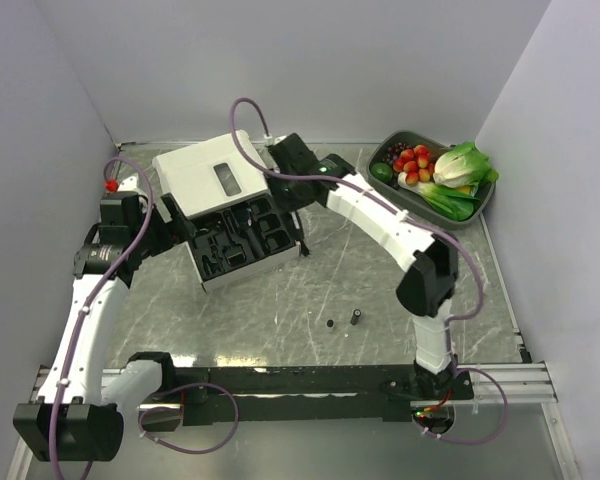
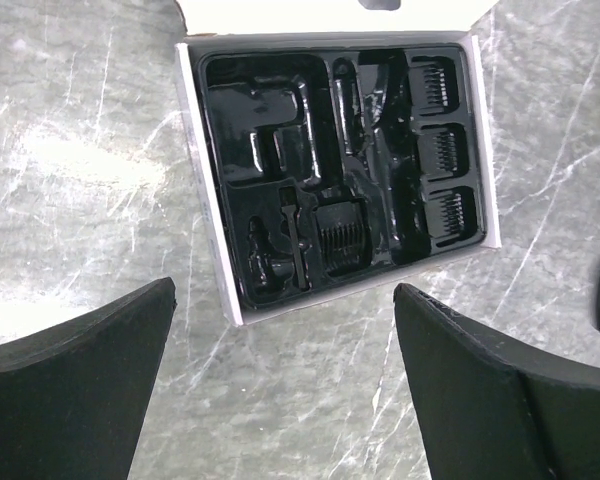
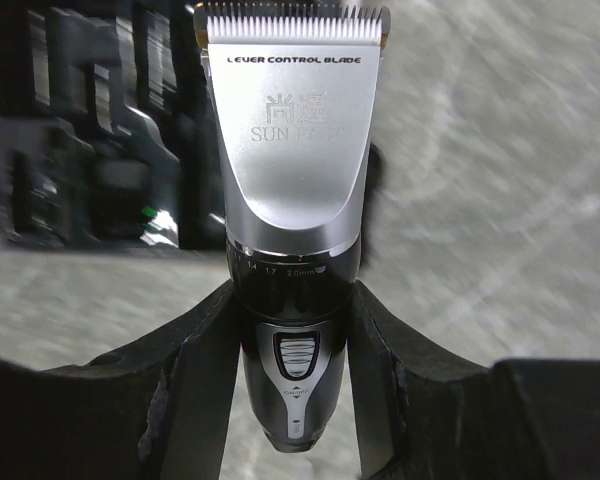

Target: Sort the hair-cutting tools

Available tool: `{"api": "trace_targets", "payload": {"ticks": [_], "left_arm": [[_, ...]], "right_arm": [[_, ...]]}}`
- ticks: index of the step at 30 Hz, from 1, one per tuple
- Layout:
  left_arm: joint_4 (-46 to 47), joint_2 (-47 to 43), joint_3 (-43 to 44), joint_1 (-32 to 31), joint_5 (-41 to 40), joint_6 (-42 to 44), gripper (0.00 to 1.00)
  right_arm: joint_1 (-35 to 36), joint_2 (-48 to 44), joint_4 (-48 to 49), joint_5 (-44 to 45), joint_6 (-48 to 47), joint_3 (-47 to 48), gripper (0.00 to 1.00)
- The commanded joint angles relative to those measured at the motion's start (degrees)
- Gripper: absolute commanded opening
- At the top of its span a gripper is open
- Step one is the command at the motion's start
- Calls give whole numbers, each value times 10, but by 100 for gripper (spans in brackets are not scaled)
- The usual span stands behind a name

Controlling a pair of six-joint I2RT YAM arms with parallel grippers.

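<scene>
My right gripper point(image 3: 293, 300) is shut on the hair clipper point(image 3: 293, 170), its black body between the fingers and its silver blade head pointing away. It hangs above the table by the right edge of the open white box point(image 1: 205, 175). The box holds a black moulded tray point(image 2: 270, 110) with several comb attachments point(image 2: 442, 150) in their slots. Two tiny black cylindrical bits point(image 1: 356, 316) point(image 1: 331, 324) lie loose on the table in front of the box. At the box's left side my left gripper point(image 2: 285, 290) stands open and holds nothing.
A grey bin point(image 1: 400, 142) of vegetables and fruit stands at the back right corner. White walls close in the table at the left, back and right. The right arm point(image 1: 380, 220) reaches diagonally over the table's middle.
</scene>
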Motion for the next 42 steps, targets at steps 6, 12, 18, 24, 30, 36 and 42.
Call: {"api": "trace_targets", "payload": {"ticks": [6,12,18,24,30,36,42], "left_arm": [[-10,-36,13,-1,13,1,97],[-20,-51,13,-1,9,7,97],[-27,-58,8,-1,11,7,97],[-23,-62,-4,-1,20,5,97],[-29,-63,-9,-2,18,7,97],[-30,-62,-10,-2,18,7,97],[-31,-54,-13,-1,28,6,97]], "right_arm": [[23,120,40,-79,36,108,21],[54,140,117,-52,30,88,21],[59,156,148,-38,28,79,23],[59,178,162,-7,27,85,23],[60,189,180,18,22,84,24],[59,202,190,25,32,74,24],[59,214,210,37,36,63,24]]}}
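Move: The long clipper slot in the tool box lies about 11 cm to the left of the right hand, which already holds the clipper, some 3 cm farther out and roughly 17 cm below. The comb wells are nearer, about 4 cm left and 5 cm ahead, beside the slot. The black charger cord lies on the table some 3 cm right and 2 cm ahead. From the open left hand the slot is about 14 cm right and 12 cm ahead. The clipper, still pinched between the right fingers with its blade end pointing away from the robot, is carried about 11 cm left over the box while dropping some 8 cm. It rises a touch, then eases forward 3 cm and sinks about 4 cm more towards its long slot, the wrist hardly turning. The wide-open left hand backs off about 2 cm. ##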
